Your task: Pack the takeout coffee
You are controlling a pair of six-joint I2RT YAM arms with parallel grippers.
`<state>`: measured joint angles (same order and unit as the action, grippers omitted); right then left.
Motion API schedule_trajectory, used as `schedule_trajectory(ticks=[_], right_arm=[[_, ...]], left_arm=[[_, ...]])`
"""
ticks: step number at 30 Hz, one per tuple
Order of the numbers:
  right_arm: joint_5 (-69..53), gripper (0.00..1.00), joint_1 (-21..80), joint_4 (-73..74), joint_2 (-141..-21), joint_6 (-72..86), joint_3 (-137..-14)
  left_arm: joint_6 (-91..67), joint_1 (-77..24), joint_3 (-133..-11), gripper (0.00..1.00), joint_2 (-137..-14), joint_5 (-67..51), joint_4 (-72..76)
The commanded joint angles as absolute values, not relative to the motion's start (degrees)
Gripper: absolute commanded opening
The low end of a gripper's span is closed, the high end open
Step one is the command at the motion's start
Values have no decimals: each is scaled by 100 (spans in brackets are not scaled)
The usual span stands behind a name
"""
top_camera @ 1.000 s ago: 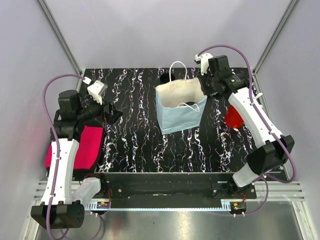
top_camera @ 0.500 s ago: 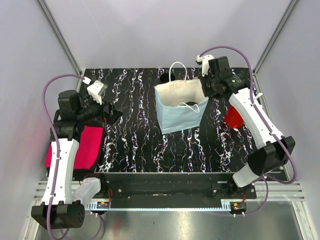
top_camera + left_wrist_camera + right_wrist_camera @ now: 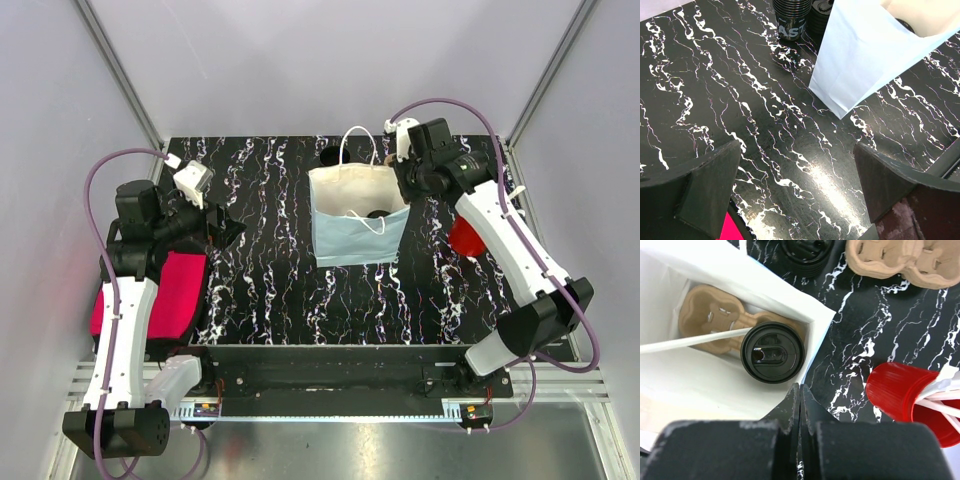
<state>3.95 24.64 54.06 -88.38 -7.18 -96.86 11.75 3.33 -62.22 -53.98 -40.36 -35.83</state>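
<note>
The takeout coffee cup (image 3: 772, 352), capped with a black lid, stands inside the white paper bag (image 3: 358, 238), set in a brown cardboard carrier (image 3: 710, 315). The cup's lid (image 3: 377, 213) shows through the bag's open top in the top view. My right gripper (image 3: 800, 390) is shut at the bag's right rim, with the paper wall running in between its fingertips. From above, the right gripper (image 3: 398, 190) sits over the bag's right corner. My left gripper (image 3: 797, 185) hangs open and empty over bare table, well left of the bag (image 3: 865, 55).
A stack of black cups (image 3: 791, 17) and a stack of black lids (image 3: 807, 252) stand behind the bag. A spare cardboard carrier (image 3: 900, 260) lies at the back right. A red cup with straws (image 3: 905, 395) stands right of the bag. A pink object (image 3: 178, 290) lies under the left arm.
My right gripper shut and shifted slightly toward the front at the bag's right rim. The bag turned and slid a little left. The left arm stayed still.
</note>
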Motion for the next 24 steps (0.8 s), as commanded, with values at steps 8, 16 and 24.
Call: schedule_trajectory(ticks=[8, 16, 24], right_arm=[[466, 3, 2602, 5502, -8455, -677, -9624], [290, 39, 2610, 5546, -8218, -966, -9624], [325, 89, 2619, 5626, -7823, -1564, -10108]], left_arm=[[1134, 387, -6214, 99, -5335, -4236, -3234], [1116, 396, -6214, 99, -5326, -4254, -3234], [879, 430, -6328, 99, -5335, -4122, -3182]])
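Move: The right fingers are shut on the right rim of the takeout bag near its front corner; the bag's middle lies about 8 cm left, 3 cm ahead and 12 cm below. Inside, the lidded coffee sits some 5 cm left, 3 cm ahead and 15 cm below. The red cup of stirrers is roughly 17 cm right, about level and 17 cm lower. From the left hand, the bag is some 22 cm right, 11 cm ahead and 14 cm below. Keep the right gripper's pinch on the bag's right rim and draw it back towards the robot a little over 1 cm, then spread the fingers to let go of the paper. As they open, back off slightly more and lift about 3 cm, up and clear of the rim. ##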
